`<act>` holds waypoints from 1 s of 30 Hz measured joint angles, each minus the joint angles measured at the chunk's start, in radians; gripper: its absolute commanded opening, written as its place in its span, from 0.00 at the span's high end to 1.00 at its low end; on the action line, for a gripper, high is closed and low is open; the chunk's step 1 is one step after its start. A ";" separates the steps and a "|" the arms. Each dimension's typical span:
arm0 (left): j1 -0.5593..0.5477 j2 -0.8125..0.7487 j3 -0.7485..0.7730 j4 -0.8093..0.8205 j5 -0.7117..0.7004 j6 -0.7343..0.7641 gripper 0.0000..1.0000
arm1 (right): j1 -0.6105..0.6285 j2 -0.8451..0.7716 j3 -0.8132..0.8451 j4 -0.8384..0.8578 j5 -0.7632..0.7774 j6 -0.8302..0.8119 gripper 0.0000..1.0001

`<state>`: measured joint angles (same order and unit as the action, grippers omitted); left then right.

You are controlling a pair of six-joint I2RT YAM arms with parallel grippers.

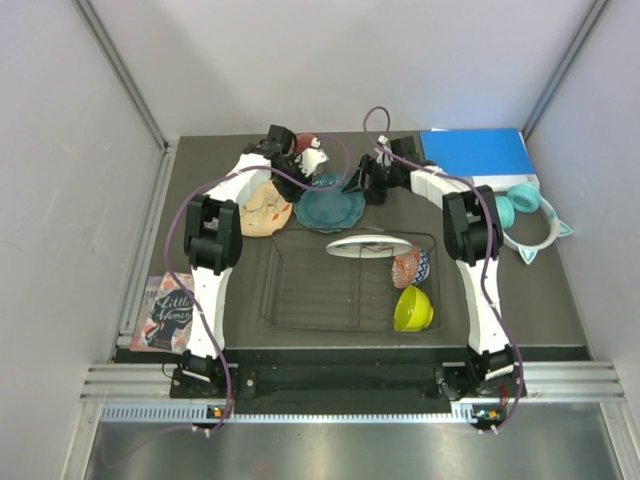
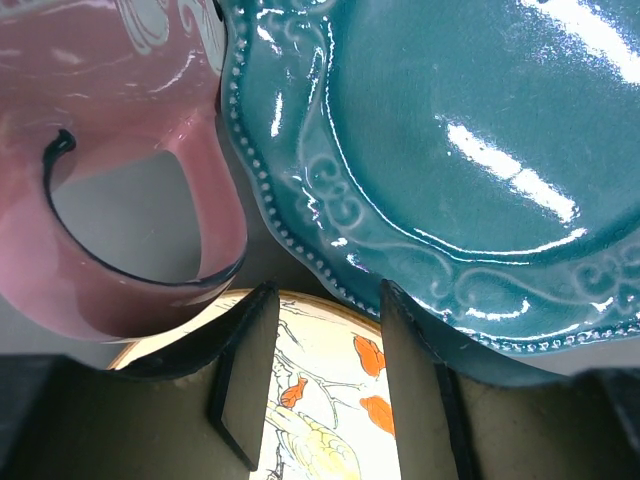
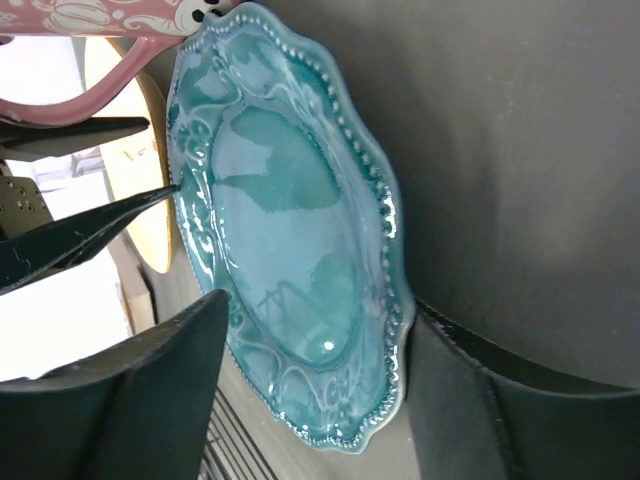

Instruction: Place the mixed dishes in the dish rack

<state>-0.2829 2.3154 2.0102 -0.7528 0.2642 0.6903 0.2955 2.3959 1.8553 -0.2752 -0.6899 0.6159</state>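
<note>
The teal scalloped plate (image 1: 330, 207) lies behind the dish rack (image 1: 300, 290), beside the cream-yellow floral plate (image 1: 265, 210). My right gripper (image 3: 318, 305) is open, one finger on each side of the teal plate's (image 3: 290, 250) near rim; the right finger (image 3: 470, 400) sits close against the rim. My left gripper (image 2: 328, 290) hangs open over the cream plate (image 2: 320, 390) with nothing between its fingers. The pink-red mug (image 2: 120, 150) is just behind it. In the rack stand a white plate (image 1: 368, 246), a pink patterned bowl (image 1: 410, 266) and a lime-green bowl (image 1: 413, 308).
A blue binder (image 1: 475, 155) lies at the back right with teal cat-ear headphones (image 1: 530, 220) beside it. A book (image 1: 165, 312) lies at the front left. Both arms crowd together over the plates behind the rack.
</note>
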 measured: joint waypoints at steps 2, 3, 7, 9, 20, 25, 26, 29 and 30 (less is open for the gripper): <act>0.000 0.000 -0.001 0.000 0.000 0.003 0.51 | -0.005 0.008 0.000 0.011 -0.020 0.016 0.35; 0.000 0.000 -0.002 0.000 0.001 0.005 0.51 | -0.006 0.012 0.000 0.021 -0.032 0.023 0.36; 0.000 0.000 -0.006 -0.004 0.008 0.015 0.51 | -0.008 0.031 -0.003 0.079 -0.082 0.065 0.50; 0.000 0.000 -0.009 -0.008 0.008 0.018 0.51 | -0.008 0.038 -0.017 0.124 -0.095 0.093 0.57; 0.023 0.000 -0.019 -0.010 -0.001 0.039 0.51 | 0.001 0.092 -0.032 0.219 -0.142 0.162 1.00; 0.027 0.000 -0.023 -0.005 0.003 0.037 0.51 | 0.001 0.090 -0.032 0.213 -0.132 0.139 1.00; 0.029 0.000 -0.023 -0.004 0.004 0.035 0.50 | 0.000 0.086 -0.036 0.212 -0.126 0.135 1.00; 0.034 0.000 -0.023 -0.003 0.020 0.019 0.50 | -0.008 0.061 -0.056 0.203 -0.105 0.127 1.00; 0.035 0.000 -0.023 -0.003 0.032 0.013 0.50 | -0.011 0.050 -0.065 0.199 -0.097 0.122 1.00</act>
<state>-0.2474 2.3150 1.9877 -0.7555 0.2958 0.7029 0.2844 2.4458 1.7905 -0.0765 -0.7872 0.7376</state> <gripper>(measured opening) 0.497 0.049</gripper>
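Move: The right hand, partly open, is at the right rim of the teal plate, whose middle lies about 7 cm to its left, 3 cm back and 2 cm below. From this hand the mug stands some 8 cm ahead and 13 cm left, and the white plate in the rack is about 13 cm back and 2 cm left. For the left hand, at the opposite rim, the teal plate's middle is about 9 cm right and 1 cm back, with the tan plate 8 cm left and 2 cm back. The right hand noses some 2 cm left and 2 cm down onto the teal plate's right rim, its leftward-pointing fingers tipping about 10 degrees flatter while they shut and pinch the rim, then eases about 1 cm back to the right and slightly up with the rim held. The left hand stays by the opposite rim with fingers half open, sinking a little and shifting about 1.5 cm left as the plate comes its way. ##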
